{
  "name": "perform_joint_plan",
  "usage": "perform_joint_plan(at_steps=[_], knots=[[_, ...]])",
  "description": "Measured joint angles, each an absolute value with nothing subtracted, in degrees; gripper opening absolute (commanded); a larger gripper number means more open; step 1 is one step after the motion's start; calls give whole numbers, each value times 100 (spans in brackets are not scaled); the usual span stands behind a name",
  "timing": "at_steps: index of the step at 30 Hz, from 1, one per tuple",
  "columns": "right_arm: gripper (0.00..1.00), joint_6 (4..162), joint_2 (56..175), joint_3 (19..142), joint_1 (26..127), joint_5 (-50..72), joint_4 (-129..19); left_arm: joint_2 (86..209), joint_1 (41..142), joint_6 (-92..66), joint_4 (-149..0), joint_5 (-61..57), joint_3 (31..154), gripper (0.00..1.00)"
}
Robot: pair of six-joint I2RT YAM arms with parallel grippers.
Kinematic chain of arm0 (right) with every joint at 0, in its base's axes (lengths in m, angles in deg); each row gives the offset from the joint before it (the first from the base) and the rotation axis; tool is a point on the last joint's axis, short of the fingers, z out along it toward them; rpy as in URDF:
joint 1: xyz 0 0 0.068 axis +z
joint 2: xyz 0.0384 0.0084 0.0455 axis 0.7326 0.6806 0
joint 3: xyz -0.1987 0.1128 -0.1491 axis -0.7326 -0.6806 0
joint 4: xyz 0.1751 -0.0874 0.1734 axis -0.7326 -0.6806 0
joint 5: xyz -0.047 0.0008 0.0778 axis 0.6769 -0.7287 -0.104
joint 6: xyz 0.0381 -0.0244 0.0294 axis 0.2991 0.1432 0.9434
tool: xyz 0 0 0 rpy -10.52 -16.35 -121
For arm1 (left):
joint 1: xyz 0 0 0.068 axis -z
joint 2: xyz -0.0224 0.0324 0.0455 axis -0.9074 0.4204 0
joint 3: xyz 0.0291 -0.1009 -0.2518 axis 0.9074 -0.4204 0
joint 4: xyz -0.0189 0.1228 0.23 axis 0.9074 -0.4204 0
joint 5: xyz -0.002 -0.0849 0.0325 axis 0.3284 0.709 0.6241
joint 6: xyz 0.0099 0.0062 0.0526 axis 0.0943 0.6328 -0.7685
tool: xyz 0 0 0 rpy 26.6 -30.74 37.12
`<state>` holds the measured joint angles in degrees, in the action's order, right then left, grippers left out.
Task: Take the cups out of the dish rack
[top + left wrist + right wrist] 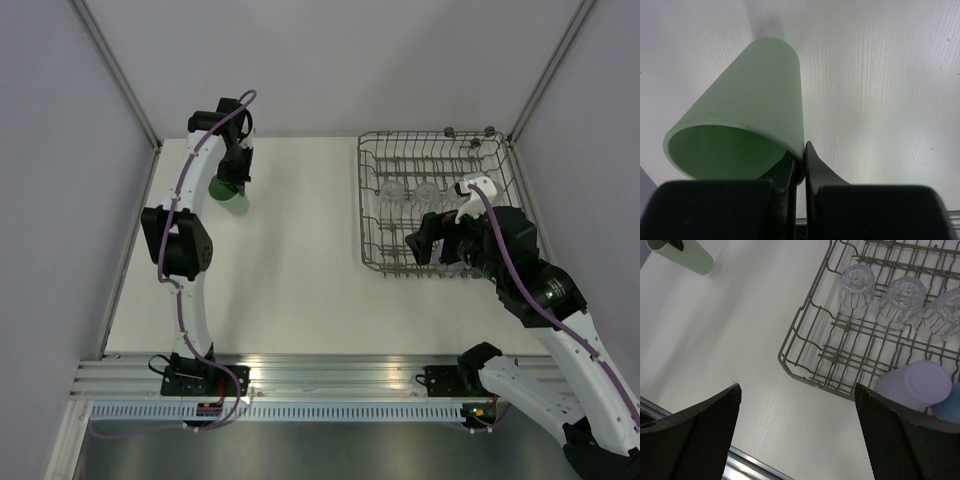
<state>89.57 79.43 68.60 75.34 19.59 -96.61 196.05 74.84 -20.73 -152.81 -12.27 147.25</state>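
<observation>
My left gripper [238,168] is shut on the rim of a mint green cup [230,195], one finger inside and one outside. It holds the cup tilted over the white table at the far left. In the left wrist view the cup [747,105] fills the left half, pinched at my left gripper [804,156]. The grey wire dish rack [440,140] stands at the far right. It holds three upturned clear cups [856,284] [903,299] [942,315], a lavender cup [914,382] and a blue cup [948,405]. My right gripper [428,245] hangs open over the rack's near left corner, holding nothing.
In the right wrist view the right gripper [796,390] looks down on bare table beside the rack's rim [790,337], with the green cup [686,256] far off at the top left. An aluminium rail [330,372] runs along the table's near edge. Walls close in the sides and back.
</observation>
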Motion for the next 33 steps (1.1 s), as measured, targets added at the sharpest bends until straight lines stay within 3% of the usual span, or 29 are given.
perform_joint_plan(at_steps=[16, 22, 29, 30, 31, 33], knots=[[98, 8856, 7832, 6864, 7534, 1935, -9688, 19998, 7427, -2128, -15324, -1021, 14572, 11], [98, 8856, 7821, 6864, 7534, 1935, -9688, 20040, 7477, -2134, -15324, -1023, 14574, 32], [98, 8854, 7823, 6864, 7534, 1937, -9688, 20038, 7503, -2136, -15324, -1021, 14696, 39], [98, 8856, 7825, 6862, 7534, 1952, -9688, 20027, 7503, -2136, -15320, -1012, 14710, 45], [98, 8858, 7836, 6862, 7534, 1991, -9688, 20009, 7503, -2138, -15324, -1001, 14712, 99], [98, 8876, 7869, 6855, 7534, 2149, -9688, 19946, 7501, -2160, -15322, -966, 14712, 100]])
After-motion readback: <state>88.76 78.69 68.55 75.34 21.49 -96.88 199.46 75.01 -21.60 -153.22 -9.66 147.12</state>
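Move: My left hand has the green cup pinched by its right rim, with the cup's middle about 4 cm left and 5 cm below. The table spot for it is about 3 cm left and some 15 cm down. From this hand, the nearest clear glass in the dish rack stands about 44 cm right, 3 cm ahead and 9 cm lower; the rack's middle is about 58 cm right, 2 cm ahead. From my right hand the spot lies roughly 50 cm left, 20 cm ahead, 29 cm down. I lower my left hand almost straight down, about 4 cm, keeping the rim pinched and tipping the fingers a few degrees back towards me, to set the green cup's base on the table. There I open the fingers, slowly and then wide, let go of the rim and ease up a good centimetre. ##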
